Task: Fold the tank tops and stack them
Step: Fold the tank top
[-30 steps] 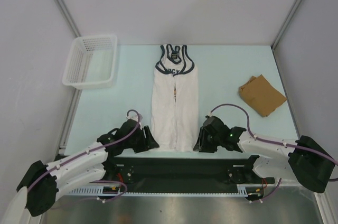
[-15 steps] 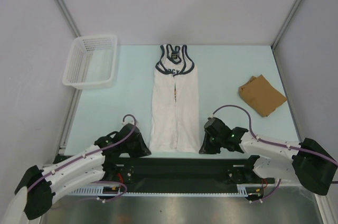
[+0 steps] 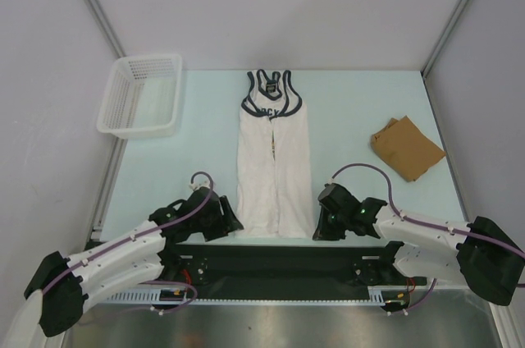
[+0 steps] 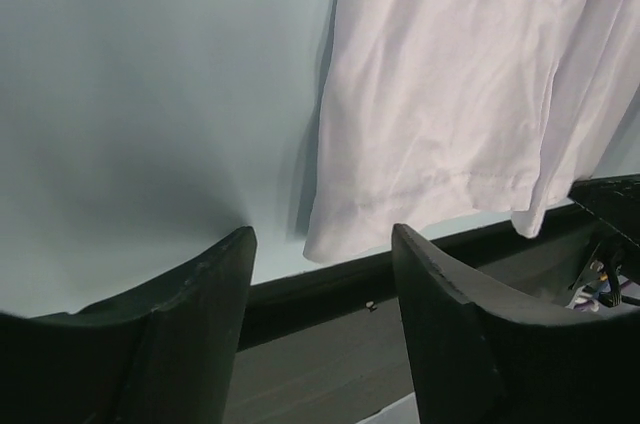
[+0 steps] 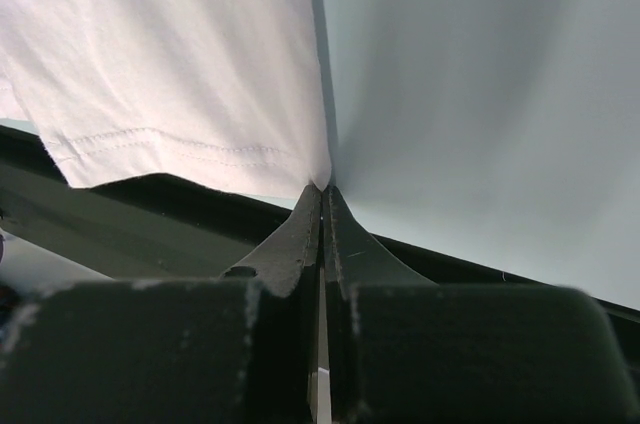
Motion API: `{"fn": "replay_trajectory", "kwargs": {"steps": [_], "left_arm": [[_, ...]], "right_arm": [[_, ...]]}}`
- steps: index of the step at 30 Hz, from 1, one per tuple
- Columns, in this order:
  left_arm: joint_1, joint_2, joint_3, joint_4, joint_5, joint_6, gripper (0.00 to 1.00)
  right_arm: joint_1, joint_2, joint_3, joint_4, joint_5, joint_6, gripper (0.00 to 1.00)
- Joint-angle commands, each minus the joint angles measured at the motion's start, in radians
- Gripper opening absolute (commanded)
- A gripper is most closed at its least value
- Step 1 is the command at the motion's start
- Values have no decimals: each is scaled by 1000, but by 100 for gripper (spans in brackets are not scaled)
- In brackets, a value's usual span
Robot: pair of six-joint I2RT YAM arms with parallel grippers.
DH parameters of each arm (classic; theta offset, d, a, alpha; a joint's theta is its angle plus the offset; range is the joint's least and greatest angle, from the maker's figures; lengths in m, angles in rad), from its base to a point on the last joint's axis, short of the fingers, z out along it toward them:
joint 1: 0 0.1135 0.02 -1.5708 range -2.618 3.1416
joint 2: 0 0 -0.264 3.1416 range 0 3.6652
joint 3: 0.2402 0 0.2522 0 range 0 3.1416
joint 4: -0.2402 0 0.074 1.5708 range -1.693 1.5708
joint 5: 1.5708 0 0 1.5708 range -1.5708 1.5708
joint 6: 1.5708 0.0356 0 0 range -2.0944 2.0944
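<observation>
The white tank top (image 3: 272,176) with navy trim lies lengthwise in the middle of the table, its long sides folded in and its hem towards me. In the left wrist view the white tank top (image 4: 470,94) ends in a hem corner just beyond my left gripper (image 4: 322,234), which is open and empty. From above, the left gripper (image 3: 232,221) sits at the hem's left corner. My right gripper (image 3: 318,229) is at the hem's right corner. Up close the right gripper (image 5: 323,187) is shut, pinching the corner of the white tank top (image 5: 170,54). The tan tank top (image 3: 408,148) lies folded at the right.
A white lattice basket (image 3: 141,93) stands at the back left corner. The black front edge of the table (image 3: 271,254) runs just under the hem and both grippers. Grey walls close in the left, back and right sides.
The right gripper closed on the hem's right corner and shifted slightly right. The left gripper drew back towards the table edge, then returned open to the left corner.
</observation>
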Motion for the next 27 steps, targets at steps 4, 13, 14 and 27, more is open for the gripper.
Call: {"fn": "replay_trajectory", "kwargs": {"steps": [4,13,14,27], "left_arm": [[-5,131,-64,5,-36,36,57],[-6,133,-41,-7,-56,49,0],[-6,117,-32,-48,-64,51,0],[-5,177,210,-75,-95,89,0]], "right_arm": [[6,1,38,-36,0,-18,0],[6,-39,66,-89,17,-22,0],[7,-45,73,-99,20,-25,0],[-55,20,305,-113,32,-161,0]]}}
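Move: The white tank top's free left hem corner lies just under the left fingertips, about 1 cm ahead, 1 cm right and 1 cm down. The right hand already holds the right hem corner; from it the left corner is some 19 cm left and level forward, the navy neckline about 45 cm ahead and 11 cm left, and the folded brown top about 28 cm ahead and 24 cm right, all near its height. Left hand dips, pinching its hem corner; right hand raises its already-held corner some 7 cm and forward. ##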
